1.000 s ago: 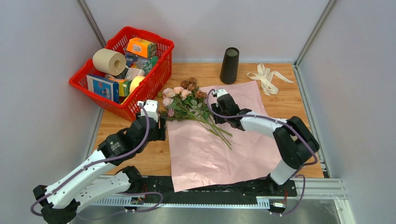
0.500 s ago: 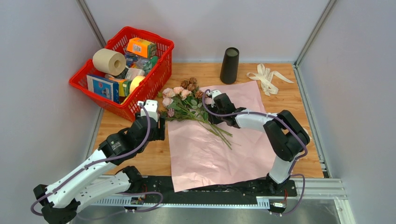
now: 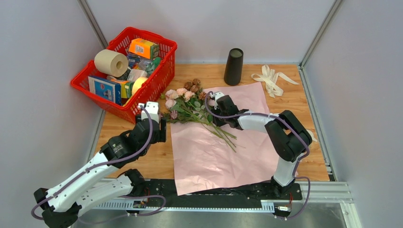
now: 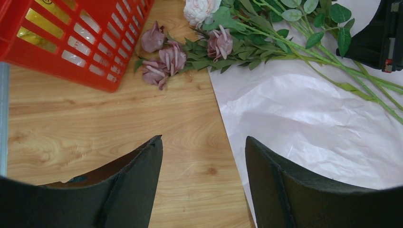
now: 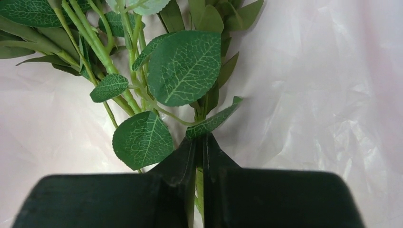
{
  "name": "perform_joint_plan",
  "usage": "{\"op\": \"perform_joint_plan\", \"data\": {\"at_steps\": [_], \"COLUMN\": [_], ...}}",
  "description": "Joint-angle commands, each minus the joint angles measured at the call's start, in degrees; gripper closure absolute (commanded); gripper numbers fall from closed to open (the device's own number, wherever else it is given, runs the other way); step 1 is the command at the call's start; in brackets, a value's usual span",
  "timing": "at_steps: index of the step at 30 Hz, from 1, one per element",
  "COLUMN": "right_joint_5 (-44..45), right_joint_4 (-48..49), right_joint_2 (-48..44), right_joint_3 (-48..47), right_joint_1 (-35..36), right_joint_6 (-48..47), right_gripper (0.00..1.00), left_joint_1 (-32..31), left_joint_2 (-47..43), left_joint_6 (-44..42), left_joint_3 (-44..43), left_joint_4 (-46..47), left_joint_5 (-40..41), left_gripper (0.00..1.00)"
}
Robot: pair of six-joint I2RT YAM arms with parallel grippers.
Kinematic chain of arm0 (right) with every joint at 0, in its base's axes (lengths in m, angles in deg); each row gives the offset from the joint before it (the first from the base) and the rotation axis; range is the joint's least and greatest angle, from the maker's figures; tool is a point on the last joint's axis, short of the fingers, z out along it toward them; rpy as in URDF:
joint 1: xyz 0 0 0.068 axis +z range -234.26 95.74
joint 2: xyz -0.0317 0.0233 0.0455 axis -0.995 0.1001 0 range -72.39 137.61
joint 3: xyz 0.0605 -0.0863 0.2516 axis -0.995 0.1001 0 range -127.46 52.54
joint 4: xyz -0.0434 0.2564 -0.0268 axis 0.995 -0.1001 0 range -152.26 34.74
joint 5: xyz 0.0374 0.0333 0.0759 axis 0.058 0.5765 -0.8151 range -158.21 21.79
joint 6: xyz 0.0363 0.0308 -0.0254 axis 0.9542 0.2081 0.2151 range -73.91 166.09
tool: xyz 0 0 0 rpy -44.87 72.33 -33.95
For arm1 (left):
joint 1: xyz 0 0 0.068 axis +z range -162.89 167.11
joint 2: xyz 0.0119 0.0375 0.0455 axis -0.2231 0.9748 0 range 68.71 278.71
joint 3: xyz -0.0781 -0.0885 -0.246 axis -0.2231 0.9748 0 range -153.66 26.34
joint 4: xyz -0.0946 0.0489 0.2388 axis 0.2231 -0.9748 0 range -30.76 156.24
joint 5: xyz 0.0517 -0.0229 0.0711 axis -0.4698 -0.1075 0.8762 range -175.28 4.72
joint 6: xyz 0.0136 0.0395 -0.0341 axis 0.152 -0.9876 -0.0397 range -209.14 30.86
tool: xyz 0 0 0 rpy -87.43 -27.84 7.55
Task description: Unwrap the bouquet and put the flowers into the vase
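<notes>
The bouquet is unwrapped: the flowers lie loose across the top left corner of the flat pink paper sheet, heads toward the red basket. My right gripper is down on the stems and is shut on one green stem, with leaves just ahead of its tips. My left gripper hovers open over the bare wood at the paper's left edge, short of the mauve roses. The black vase stands upright at the back.
A red basket full of goods sits at the back left, close to the flower heads. The cream ribbon lies loose at the back right. Grey walls close in both sides.
My right gripper's jaws have shut on a stem, and that arm has shifted slightly left toward the flowers. The left arm has barely moved.
</notes>
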Motion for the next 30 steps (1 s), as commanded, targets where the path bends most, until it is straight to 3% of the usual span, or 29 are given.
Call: {"op": "perform_joint_plan", "data": {"at_steps": [1, 6, 12, 22, 27, 30], "right_joint_5": [0.92, 1.89, 10.84, 11.3, 7.08, 2.87], "right_joint_4": [1.53, 0.73, -1.01, -1.03, 3.81, 4.68], "right_joint_2": [-4.81, -9.03, -8.08, -14.56, -22.74, -27.92], "right_joint_3": [-0.6, -0.25, 0.2, 0.37, 5.37, 6.52], "right_joint_1": [-0.19, -0.28, -0.1, -0.02, -0.1, -0.1], "right_joint_6": [-0.53, 0.35, 0.61, 1.75, 6.84, 15.25], "right_gripper": [0.95, 1.0, 1.0, 1.0, 1.0, 1.0], "left_joint_1": [0.01, 0.01, 0.01, 0.01, 0.01, 0.1], "left_joint_2": [-1.13, -1.05, 0.54, 0.8, -1.04, -2.71], "left_joint_6": [0.95, 0.42, 0.24, 2.25, 6.3, 7.45], "left_joint_3": [-0.25, -0.07, -0.33, -1.03, -1.22, 1.24], "left_joint_4": [-0.72, -0.45, -0.54, -0.01, 6.48, 17.08], "left_joint_5": [1.96, 1.34, 1.43, -0.41, -11.11, -18.07], "left_gripper": [0.27, 0.28, 0.27, 0.28, 0.3, 0.3]}}
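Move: The right hand, low over the paper, already has the brown-rose stem between its fingers; the vase it is bound for stands about 20 cm ahead and 8 cm to the right, its middle some 8 cm higher. The pink roses lie roughly 11 cm ahead and 14 cm to this hand's left, and the ribbon about 19 cm ahead and 24 cm to its right. From the left hand, the vase is some 33 cm ahead, 32 cm right and 11 cm lower. Keeping the brown-rose stem pinched below its leaves, the right hand lifts it out of the bunch: up about 5 cm, a short sideways drift to the right of 2 to 3 cm with the height held, then up again to some 11 cm in all. The fingers tip upward and swing slightly clockwise. Late on, the open left hand slips about 3 cm right, rolling its left side down. ##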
